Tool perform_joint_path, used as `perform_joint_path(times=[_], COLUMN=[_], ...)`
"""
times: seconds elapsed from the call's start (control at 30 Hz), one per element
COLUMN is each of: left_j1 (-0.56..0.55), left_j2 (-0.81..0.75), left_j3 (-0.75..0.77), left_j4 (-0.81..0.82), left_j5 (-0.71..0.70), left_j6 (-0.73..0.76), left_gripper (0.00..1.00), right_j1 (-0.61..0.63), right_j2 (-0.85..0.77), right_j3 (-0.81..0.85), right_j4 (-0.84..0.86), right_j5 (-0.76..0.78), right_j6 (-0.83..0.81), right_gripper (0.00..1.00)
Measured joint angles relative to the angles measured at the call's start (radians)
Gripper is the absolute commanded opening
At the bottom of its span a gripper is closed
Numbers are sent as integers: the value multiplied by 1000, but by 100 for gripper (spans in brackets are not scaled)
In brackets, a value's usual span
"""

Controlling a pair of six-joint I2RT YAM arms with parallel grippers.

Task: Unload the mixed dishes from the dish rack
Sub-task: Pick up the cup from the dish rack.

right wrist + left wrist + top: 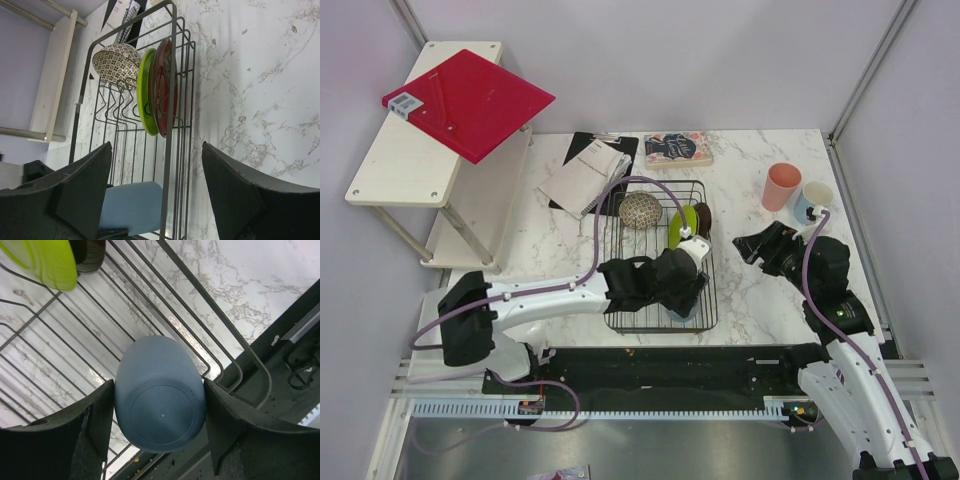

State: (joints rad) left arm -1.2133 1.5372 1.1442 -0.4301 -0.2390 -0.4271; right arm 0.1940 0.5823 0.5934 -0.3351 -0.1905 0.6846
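The dish rack (pixel 711 262) stands mid-table. At its near end the darker blue cup (pixel 160 395) lies on its side, base toward the left wrist camera. My left gripper (pixel 159 420) is shut on the cup, and both fingers (pixel 102 415) touch its sides. The speckled bowl (pixel 640 210), the lime green plate (pixel 677 228) and the red floral plate (pixel 700 218) stand at the rack's far end. A pink cup (pixel 782 186) and a light blue mug (pixel 814 200) sit on the table at right. My right gripper (pixel 752 245) hangs open beside the rack, holding nothing.
A white wooden shelf (pixel 410 150) carrying a flat red board (pixel 468 100) stands at the far left. A clipboard with papers (pixel 585 172) and a book (pixel 677 149) lie behind the rack. Bare marble lies between the rack and the two cups.
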Motion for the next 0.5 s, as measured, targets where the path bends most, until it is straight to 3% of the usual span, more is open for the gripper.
perform_joint_path(times=[0.1,0.13,0.27,0.4,0.5], left_j1=[0,1,58,270,414], left_j2=[-79,-116,-317,-527,-589], left_j3=[3,3,-2,-39,-74], left_j4=[-23,-29,2,126,239], left_j5=[-10,-15,64,245,401], left_j6=[8,13,21,-16,-75], left_gripper=[4,2,2,2,2], right_j1=[0,0,0,0,0], right_j2=[-1,-1,-2,-29,-57], right_j3=[2,5,19,18,16], right_j4=[0,0,6,32,74], right_j5=[-10,-17,-42,-79,-116], right_j6=[-1,-3,-10,-6,3], right_gripper=[79,79,78,75,68])
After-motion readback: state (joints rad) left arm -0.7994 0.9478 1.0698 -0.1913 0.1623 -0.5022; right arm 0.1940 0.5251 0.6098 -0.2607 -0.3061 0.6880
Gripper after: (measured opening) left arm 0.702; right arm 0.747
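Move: The blue cup is already between the left fingers, its middle barely 2 cm below them, at the rack's near right end. The rack's middle lies about 9 cm ahead and 5 cm left of that hand, some 8 cm lower. The green plate stands roughly 16 cm straight ahead, the brown plate 4 cm right of it, and the woven bowl about 20 cm ahead and 10 cm left. From the right hand the cup lies about 13 cm back, 14 cm left and 11 cm lower. The blue cup, still pinched round its sides near the base by the left fingers, is swept up out of the rack's near end, about 23 cm, drifting left and then a little forward over the rack. The left wrist rolls some 45 degrees, bringing the fingers from slanting down to nearly level, pointing right. The empty right gripper, still open, rises about 4 cm late on, easing slightly left. ##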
